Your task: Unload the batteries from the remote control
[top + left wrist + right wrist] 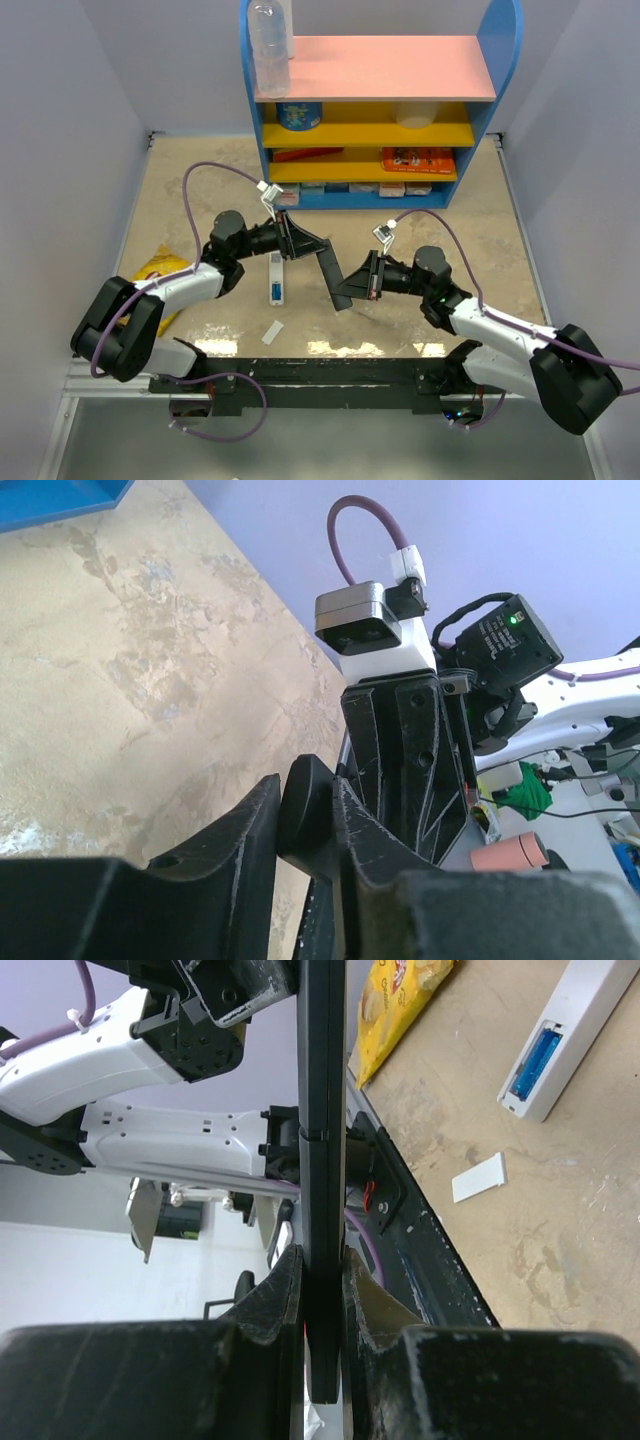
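A long black remote control hangs above the table, held at both ends. My left gripper is shut on its far end, with both fingers pressed against it. My right gripper is shut on the near end, the slim body running edge-on between its jaws. No batteries show in the black remote from these views. A white remote control lies on the table below with its compartment open and a blue battery inside.
A small white cover lies loose near the front edge. A yellow snack bag sits at the left. A blue and yellow shelf with a clear bottle stands at the back.
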Motion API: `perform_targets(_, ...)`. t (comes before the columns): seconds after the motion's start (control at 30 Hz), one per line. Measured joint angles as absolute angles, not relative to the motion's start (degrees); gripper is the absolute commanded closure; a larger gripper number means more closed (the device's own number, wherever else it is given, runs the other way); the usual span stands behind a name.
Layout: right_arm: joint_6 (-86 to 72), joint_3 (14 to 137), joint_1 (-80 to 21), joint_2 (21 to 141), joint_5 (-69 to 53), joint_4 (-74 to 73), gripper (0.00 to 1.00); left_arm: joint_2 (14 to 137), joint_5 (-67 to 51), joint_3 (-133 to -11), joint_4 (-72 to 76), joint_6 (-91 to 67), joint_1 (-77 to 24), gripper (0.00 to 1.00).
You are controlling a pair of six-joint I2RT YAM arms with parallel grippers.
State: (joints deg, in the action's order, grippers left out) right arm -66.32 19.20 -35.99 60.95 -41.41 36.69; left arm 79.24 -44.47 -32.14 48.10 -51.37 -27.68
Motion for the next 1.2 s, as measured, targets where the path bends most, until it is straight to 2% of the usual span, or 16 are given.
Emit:
perform_targets(0.13,-66.1,19.1,-36.0,60.2,-41.3,36.3,1.0,79.3,-45.1,-32.5,48.5,-51.7,-27.4,0.84)
perform_targets(0.37,-65.6,18.3,-36.0,59.2,-41.0,35.5,1.0,80.1,-46.9,-33.1,47.8,-51.7,-27.2,0.83)
perform_targets(0.4,-65.5,18.3,-36.0,59.2,-41.0,35.3,1.0,80.2,-47.1,-33.3,47.5,-51.7,-27.2,0.8)
perform_targets(0.43,-65.3,18.3,-36.0,59.2,-40.9,35.1,1.0,80.3,-47.3,-33.4,47.3,-51.7,-27.0,0.67)
perform_targets(0.5,-64.8,18.3,-36.0,59.2,-40.6,34.7,1.0,80.4,-47.8,-33.7,46.5,-51.5,-26.9,0.61)
perform_targets(0.77,-64.4,18.3,-36.1,59.2,-40.7,33.4,1.0,80.4,-45.9,-35.3,42.2,-48.3,-23.7,0.6)
perform_targets(0.87,-64.4,18.3,-36.1,59.2,-40.7,33.4,1.0,80.4,-45.8,-35.3,40.8,-47.1,-23.7,0.42)
perform_targets(0.9,-64.4,18.3,-36.1,59.2,-40.7,33.4,1.0,80.4,-45.8,-35.3,40.4,-46.8,-23.6,0.33)
perform_targets(1.0,-64.4,18.3,-36.1,59.2,-40.6,33.4,1.0,79.7,-45.7,-35.3,38.2,-45.6,-22.9,0.18)
perform_targets(1.2,-64.4,18.3,-36.1,59.4,-40.5,33.4,1.0,75.3,-44.7,-34.6,36.2,-43.9,-22.7,0.16)
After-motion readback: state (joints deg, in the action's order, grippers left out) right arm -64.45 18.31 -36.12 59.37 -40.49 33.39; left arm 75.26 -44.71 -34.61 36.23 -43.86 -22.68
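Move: The left fingers already pinch the far end of the black remote; its middle lies about 8 cm back and 2 cm right of that hand, near its height, and some 3 cm ahead and 2 cm left of the right hand, which grips the near part. On the table, roughly 16 cm below, the white remote lies 14 cm left and 2 cm ahead of the left hand, the screwdriver 6 cm back and 9 cm right. Hold the left gripper's pinch on the black remote's far end briefly, then draw it off forward and left, about 3.5 cm in all, opening the fingers wide and dipping slightly before coming back up level. Keep the right gripper shut on the near part, letting it sink only about 1 cm. ##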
